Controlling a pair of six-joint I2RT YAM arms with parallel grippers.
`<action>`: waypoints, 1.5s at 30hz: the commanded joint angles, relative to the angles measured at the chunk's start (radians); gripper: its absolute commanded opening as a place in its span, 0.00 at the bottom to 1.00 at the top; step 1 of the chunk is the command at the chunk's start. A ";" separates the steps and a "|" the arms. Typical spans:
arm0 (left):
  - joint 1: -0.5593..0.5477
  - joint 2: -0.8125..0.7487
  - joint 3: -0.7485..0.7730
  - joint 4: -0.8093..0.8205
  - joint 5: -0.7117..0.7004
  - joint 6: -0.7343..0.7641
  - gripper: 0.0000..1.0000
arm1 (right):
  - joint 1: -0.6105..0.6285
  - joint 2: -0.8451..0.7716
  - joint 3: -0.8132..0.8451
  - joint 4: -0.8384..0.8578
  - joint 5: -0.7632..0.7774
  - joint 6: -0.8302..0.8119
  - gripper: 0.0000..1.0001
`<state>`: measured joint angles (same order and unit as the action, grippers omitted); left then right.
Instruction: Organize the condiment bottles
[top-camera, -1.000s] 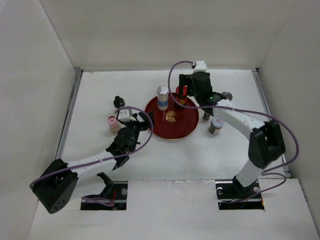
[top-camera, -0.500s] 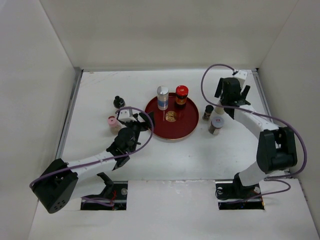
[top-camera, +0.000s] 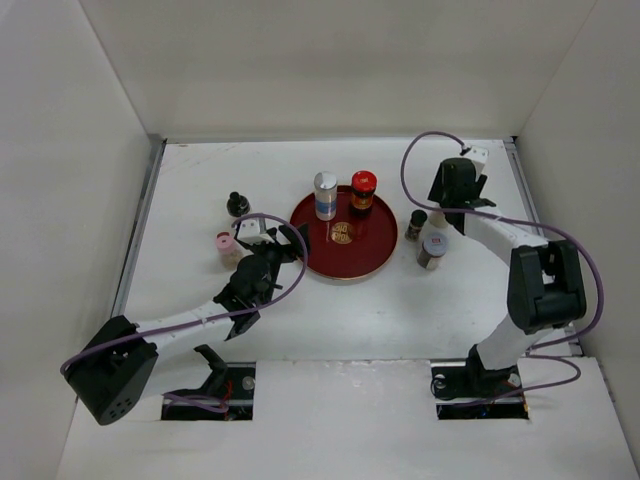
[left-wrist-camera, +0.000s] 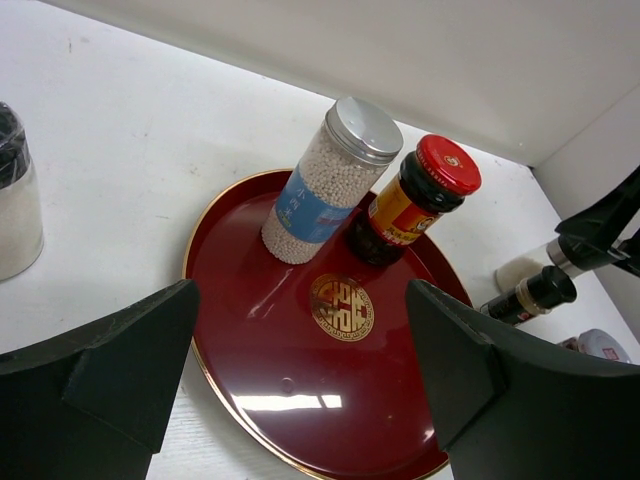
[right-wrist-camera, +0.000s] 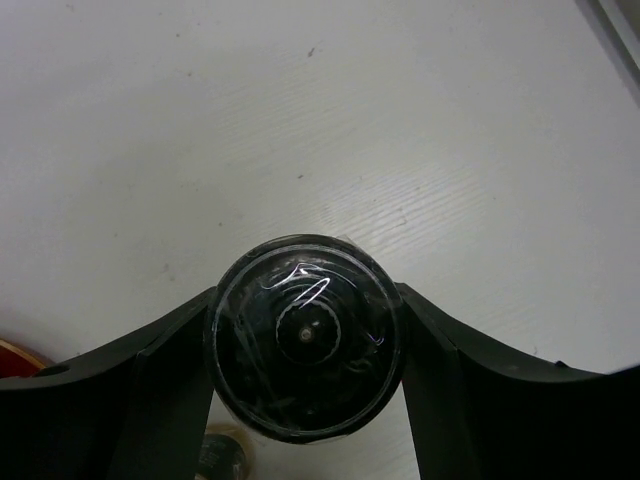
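Observation:
My right gripper is shut on a condiment bottle with a round black cap, its fingers pressing both sides; in the top view this gripper is right of the red tray. On the tray stand a tall white jar with a blue band and a red-lidded dark jar. A small black-capped bottle and a silver-lidded jar stand right of the tray. My left gripper is open at the tray's left rim, holding nothing.
Left of the tray stand a pink-lidded jar and a black-capped jar. White walls enclose the table on three sides. The left wrist view looks across the tray toward the two jars on it.
The right arm swung from the tray's back edge to the far right, came down over the black-capped bottle and closed its jaws on it. The left arm stayed still.

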<state>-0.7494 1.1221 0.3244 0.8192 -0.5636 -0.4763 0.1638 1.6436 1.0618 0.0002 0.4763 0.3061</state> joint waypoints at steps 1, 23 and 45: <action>-0.001 -0.001 -0.002 0.046 0.013 -0.010 0.84 | 0.001 -0.091 0.011 0.105 0.066 0.001 0.50; 0.014 -0.016 -0.012 0.049 0.008 -0.012 0.84 | 0.544 -0.308 -0.143 0.213 0.012 -0.009 0.51; 0.011 0.018 -0.004 0.058 0.014 -0.013 0.84 | 0.581 0.130 0.084 0.343 0.036 -0.071 0.74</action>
<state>-0.7403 1.1408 0.3244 0.8227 -0.5636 -0.4797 0.7467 1.7710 1.1019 0.2611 0.4862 0.2379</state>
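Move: The spot for the white bottle, already gripped near its top by the right hand, is the middle of the red tray, about 28 cm to that hand's left, 4 cm back and 8 cm below it. On the tray, the red-lidded jar stands 22 cm left and 2 ahead of the hand, the silver-capped bottle 33 left and 1 ahead; the small dark bottle stands 8 left and 6 back. From the left hand, the tray's middle lies about 9 cm ahead, 18 right and 14 below. The white bottle is lifted off the table, some 15 cm up, and carried left by the right hand in an arc to the tray, its grip kept shut while the wrist turns about 35 degrees counter-clockwise. The hand draws back as it crosses, sinks, then eases left and forward near tray height to set the bottle behind the two already there. ##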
